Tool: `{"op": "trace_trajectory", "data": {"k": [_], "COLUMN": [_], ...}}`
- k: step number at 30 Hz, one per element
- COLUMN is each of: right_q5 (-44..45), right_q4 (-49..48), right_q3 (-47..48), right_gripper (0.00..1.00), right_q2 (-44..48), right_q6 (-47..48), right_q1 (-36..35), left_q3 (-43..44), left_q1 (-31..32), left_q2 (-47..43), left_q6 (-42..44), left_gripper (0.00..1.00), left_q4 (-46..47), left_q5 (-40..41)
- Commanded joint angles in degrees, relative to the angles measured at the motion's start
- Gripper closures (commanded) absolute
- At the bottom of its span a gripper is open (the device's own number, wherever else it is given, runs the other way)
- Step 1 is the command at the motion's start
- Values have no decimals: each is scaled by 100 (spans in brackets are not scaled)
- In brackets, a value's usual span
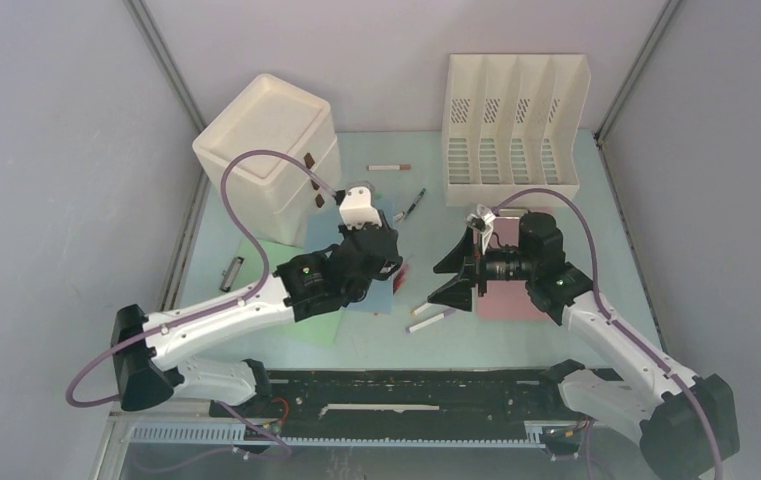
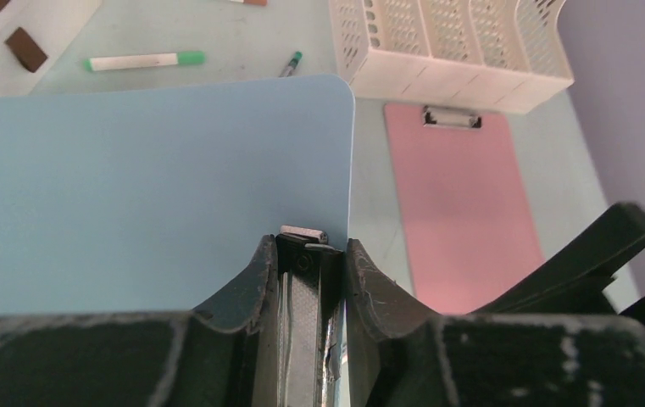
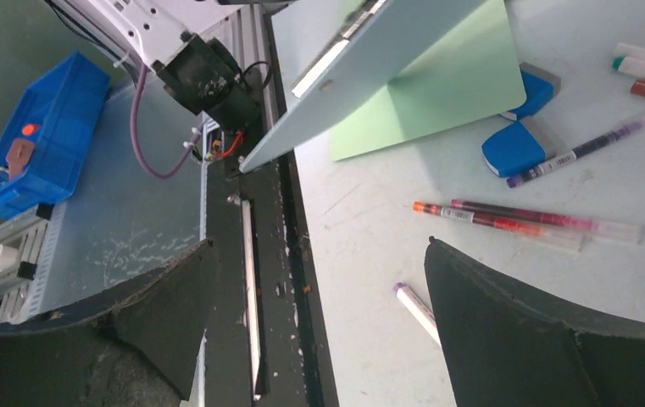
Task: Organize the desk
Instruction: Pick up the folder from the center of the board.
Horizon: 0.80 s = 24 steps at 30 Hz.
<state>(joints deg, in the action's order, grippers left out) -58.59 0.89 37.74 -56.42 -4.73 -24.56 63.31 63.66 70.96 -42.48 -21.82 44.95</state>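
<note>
The pale mint desk carries loose pens and boards. My left gripper is shut on the metal clip of a blue clipboard. In the right wrist view the blue clipboard stands tilted, raised off a green sheet. From above, the left gripper sits mid-desk in front of the drawer unit. My right gripper hangs open and wide beside a pink clipboard, holding nothing. On the desk below lies a purple-capped marker.
A cream drawer unit stands back left and a cream file rack back right. Red pens, two blue erasers and a green marker lie about. A black slotted rail runs along the front.
</note>
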Motion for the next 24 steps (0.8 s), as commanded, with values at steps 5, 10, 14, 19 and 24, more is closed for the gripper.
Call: {"op": "trace_trajectory", "data": {"k": [5,10,14,19,24], "right_q5": [1076,1709,2198,2384,2764], "right_q4": [-936,-716,-401,-271,-115], "right_q3": [4,176,352,440,577], "right_gripper": [3,7,8,26,71], "right_q2": [-112,-323,-390,-387,-479], "right_q6": [-712,-766,-780,-680,-516], "right_q1": [-723,-1060,-1086,-1095,-1095], "left_q3": [590,980,1238,1369,1422], "left_q1": [-533,-665,-687,-737,-758], "left_q2": [535,880,1096,1246,1386], "left_q6": [-1018,-1457,-1552,-1559,-1657], "left_gripper": [100,100,100,100,100], "left_q4": [539,556,502,528,652], "left_q5": [-681,-1005,-1204,-1516,-1812]}}
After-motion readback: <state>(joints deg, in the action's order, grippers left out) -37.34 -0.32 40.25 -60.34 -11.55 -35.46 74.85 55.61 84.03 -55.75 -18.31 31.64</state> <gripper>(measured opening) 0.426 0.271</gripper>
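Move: Off the right hand's fingertips, the near right corner of the held blue folder lies about 9 cm to the left, 3 cm back and 3 cm lower. Some 20 cm below that hand are the purple marker, directly underneath, and the yellow marker, 4 cm farther out. From the left hand, which already grips the folder's clip edge, the right gripper is about 10 cm to the right, 9 cm back and slightly lower. Bringing the blue folder over to the waiting right gripper, the left hand keeps its pinch on the clip edge and goes about 6 cm right and 5 cm forward, rolling its left side down some 15 degrees. The right hand reaches 3 cm left towards the near corner, rising a little first, then eases down and forward about 2 cm while its wide-open fingers close roughly halfway around that corner. ##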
